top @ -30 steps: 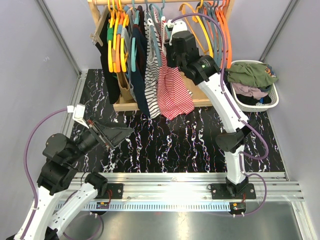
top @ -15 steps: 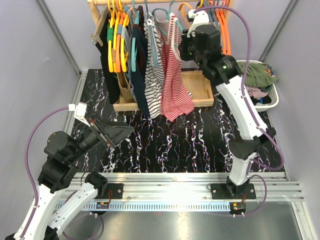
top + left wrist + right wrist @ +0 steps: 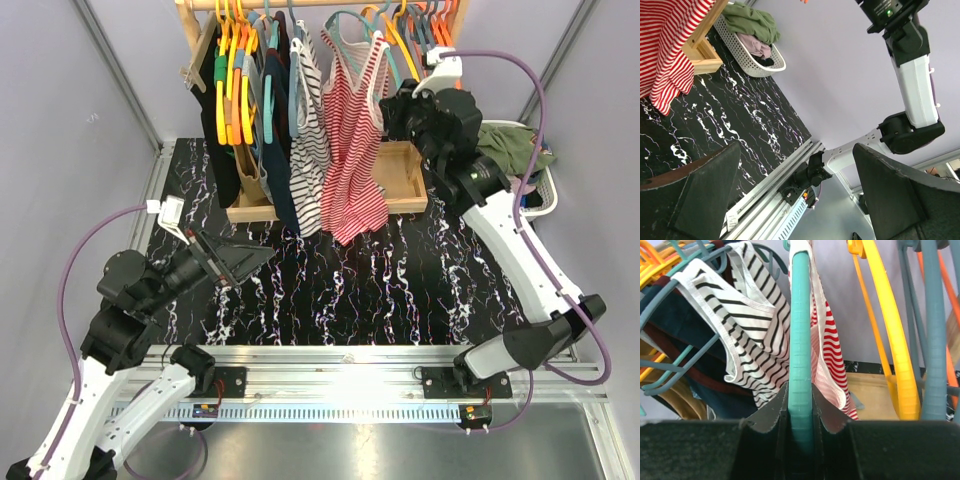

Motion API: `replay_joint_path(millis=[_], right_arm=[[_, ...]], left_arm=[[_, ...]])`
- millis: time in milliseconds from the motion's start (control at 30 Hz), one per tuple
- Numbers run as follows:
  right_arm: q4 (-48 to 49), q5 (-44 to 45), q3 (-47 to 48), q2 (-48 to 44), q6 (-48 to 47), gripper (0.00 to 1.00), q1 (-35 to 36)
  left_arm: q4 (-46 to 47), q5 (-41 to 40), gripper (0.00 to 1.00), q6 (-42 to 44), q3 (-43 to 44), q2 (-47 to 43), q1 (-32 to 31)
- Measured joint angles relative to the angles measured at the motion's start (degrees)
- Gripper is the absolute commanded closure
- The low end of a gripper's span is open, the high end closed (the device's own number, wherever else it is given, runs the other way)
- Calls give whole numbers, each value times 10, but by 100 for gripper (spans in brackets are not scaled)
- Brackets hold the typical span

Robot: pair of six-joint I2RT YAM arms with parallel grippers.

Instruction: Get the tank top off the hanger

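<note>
The red-and-white striped tank top (image 3: 352, 150) hangs on a teal hanger (image 3: 800, 335) at the clothes rack. My right gripper (image 3: 396, 100) is up at the rack, just right of the top. It is shut on the hanger's arm. In the right wrist view the teal bar runs straight up from between the closed fingers (image 3: 800, 396), and the tank top (image 3: 832, 357) drapes off its right side. My left gripper (image 3: 242, 262) hovers high over the dark marbled mat at the left, open and holding nothing (image 3: 795, 175). The tank top's hem (image 3: 667, 55) shows in the left wrist view.
A black-and-white striped top (image 3: 308, 130) and dark garments hang left of the tank top. Orange and yellow hangers (image 3: 232, 70) crowd the rail. The rack's wooden base (image 3: 400, 185) sits below. A white basket (image 3: 535, 195) of clothes stands at the right.
My right arm has swung right and outward with the teal hanger, turning the red striped tank top to face the camera. The left arm has barely shifted.
</note>
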Motion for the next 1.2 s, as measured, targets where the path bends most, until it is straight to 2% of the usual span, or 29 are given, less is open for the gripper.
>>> replay_joint_path(millis=[233, 400, 733, 967, 1033, 1200], right_arm=[[74, -36, -91, -54, 17, 100, -10], [101, -49, -149, -129, 29, 100, -21], [78, -86, -175, -243, 34, 100, -28], [-54, -121, -157, -307, 31, 100, -29], [-125, -140, -110, -312, 25, 100, -29], [-314, -182, 81, -301, 4, 100, -29]], left_arm=[[0, 6, 1, 6, 12, 17, 0], [0, 12, 1, 12, 26, 35, 0], [-9, 28, 1, 38, 73, 94, 0], [-27, 33, 1, 58, 115, 126, 0], [-31, 37, 1, 67, 136, 142, 0], [-39, 66, 1, 100, 228, 211, 0]])
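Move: The right hand already pinches the near end of the teal hanger; the red-striped tank top hangs on it, its middle about 8 cm ahead, 5 cm left and 15 cm below. The yellow hanger is some 8 cm ahead, 4 cm right and 2 cm up, the black-striped tank top about 6 cm ahead, 13 cm left and 12 cm below. From the empty left hand, the red-striped tank top lies roughly 33 cm ahead, 15 cm right and 6 cm below. Keeping its pinch on the teal hanger, the right hand draws it back towards the robot, away from the rack, by about 24 cm, rising some 9 cm with most of the lift coming in two spells and drifting right as well, the wrist ending turned about 15 degrees counter-clockwise. The left hand, still wide open and touching nothing, goes up, forward and right towards the red-striped tank top by some 8 cm, most of it near the end. ##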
